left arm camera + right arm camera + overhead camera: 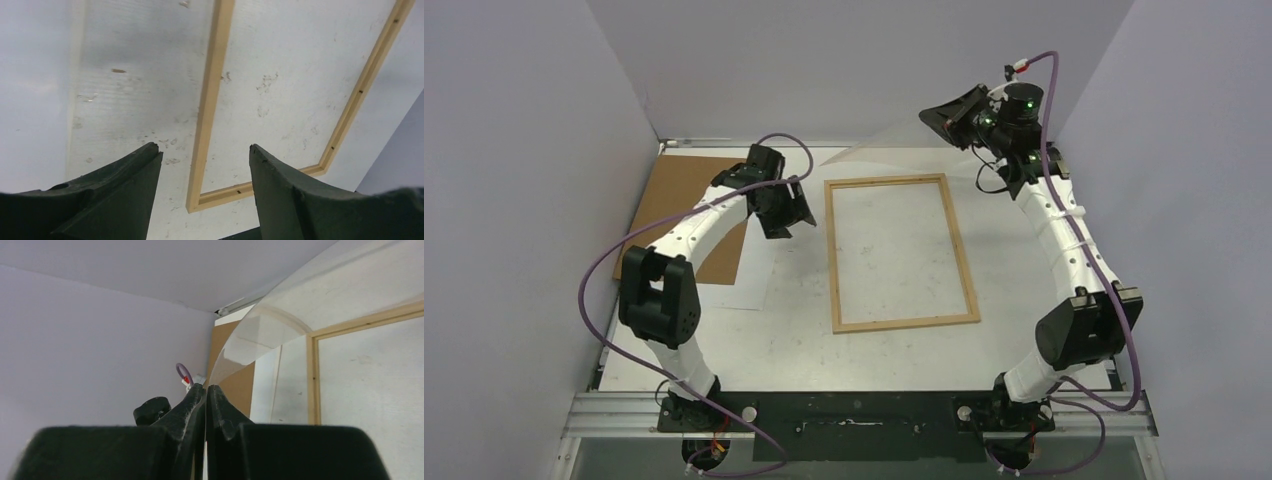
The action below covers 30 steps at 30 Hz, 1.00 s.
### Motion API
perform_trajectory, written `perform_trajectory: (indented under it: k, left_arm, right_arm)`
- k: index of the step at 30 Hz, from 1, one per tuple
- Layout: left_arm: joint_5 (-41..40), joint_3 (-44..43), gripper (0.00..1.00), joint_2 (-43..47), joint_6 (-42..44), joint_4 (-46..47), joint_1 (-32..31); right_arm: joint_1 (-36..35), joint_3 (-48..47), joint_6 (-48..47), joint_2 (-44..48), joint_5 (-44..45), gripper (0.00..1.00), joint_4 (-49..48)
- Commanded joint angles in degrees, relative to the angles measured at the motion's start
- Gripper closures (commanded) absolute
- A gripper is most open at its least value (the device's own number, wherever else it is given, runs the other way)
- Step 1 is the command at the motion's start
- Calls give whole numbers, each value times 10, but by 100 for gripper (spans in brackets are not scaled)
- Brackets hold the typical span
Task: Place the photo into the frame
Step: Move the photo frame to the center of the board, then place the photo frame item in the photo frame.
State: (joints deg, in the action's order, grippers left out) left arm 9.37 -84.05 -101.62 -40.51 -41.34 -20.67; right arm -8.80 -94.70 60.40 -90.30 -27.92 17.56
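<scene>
The frame (901, 251) of light wood strips lies flat mid-table, with bare table showing inside it. A white paper sheet, apparently the photo (742, 292), lies plain side up left of it, partly under the left arm. My left gripper (784, 215) hovers open and holding nothing just left of the frame's far-left part; in the left wrist view the frame's long strip (210, 100) runs between the parted fingers (205, 155). My right gripper (927, 114) is raised over the far right, shut (206, 387) on the edge of a clear, bowed flexible sheet (265, 335) that arcs toward the frame's far-left corner (874, 145).
A brown hardboard panel (686, 215) lies at the far left, beside the white sheet, and shows past the clear sheet in the right wrist view (235, 380). Grey walls enclose the table on the left, back and right. Purple cables loop off both arms.
</scene>
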Motion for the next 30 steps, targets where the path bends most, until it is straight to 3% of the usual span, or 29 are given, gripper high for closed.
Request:
perform_trajectory:
  k: [1,3,5,14,21,26,30]
  left_arm:
    - [-67,-29,38,56,-25,-62,71]
    - [-150,-23,37,87,-19,-71,94]
    - [-176,-11,36,116,-13,-67,126]
    - [-170,26,36,163,-9,-51,204]
    - [-138,48,35,147,-12,-39,220]
    - [-118,51,35,134,-6,-29,220]
    - [-44,56,33,116,8,2,220]
  right_arm:
    - [-30,-58,21,-35,-50,100,-67]
    - [-45,-80,18,-55,-68,100,-72]
    - [-60,-96,20,-71,-94,100,-85]
    - [-112,-148,-10,-118,-162,100,-66]
    - [-91,45,-68,-39,-152,100,10]
    - [-66,153,-148,-2,-155,100,135]
    - [-41,229,-202,28,-156,100,197]
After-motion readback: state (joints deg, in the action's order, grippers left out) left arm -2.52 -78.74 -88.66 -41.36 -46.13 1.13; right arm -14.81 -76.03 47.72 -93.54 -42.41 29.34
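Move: The right hand, high over the far half of the table, already pinches a clear sheet; the photo frame's middle lies some 4 cm back, 4 cm to its left and 37 cm below. From the open left hand, the brown board's middle is about 34 cm left, 11 cm ahead and 13 cm down; the white sheet partly under it is some 24 cm left and 6 cm ahead, and the photo frame is 24 cm right and 3 cm ahead, both also about 12 cm down. Level to the left for about 12 cm, then down some 18 cm, drawing back and to the right, the right hand swings and lowers the clear sheet over the frame; it keeps its pinch, yaws counter-clockwise and tips its fingers down. The left hand sweeps left, away from the frame towards the brown board, rising and then half sinking again, turning counter-clockwise with fingers still open. ##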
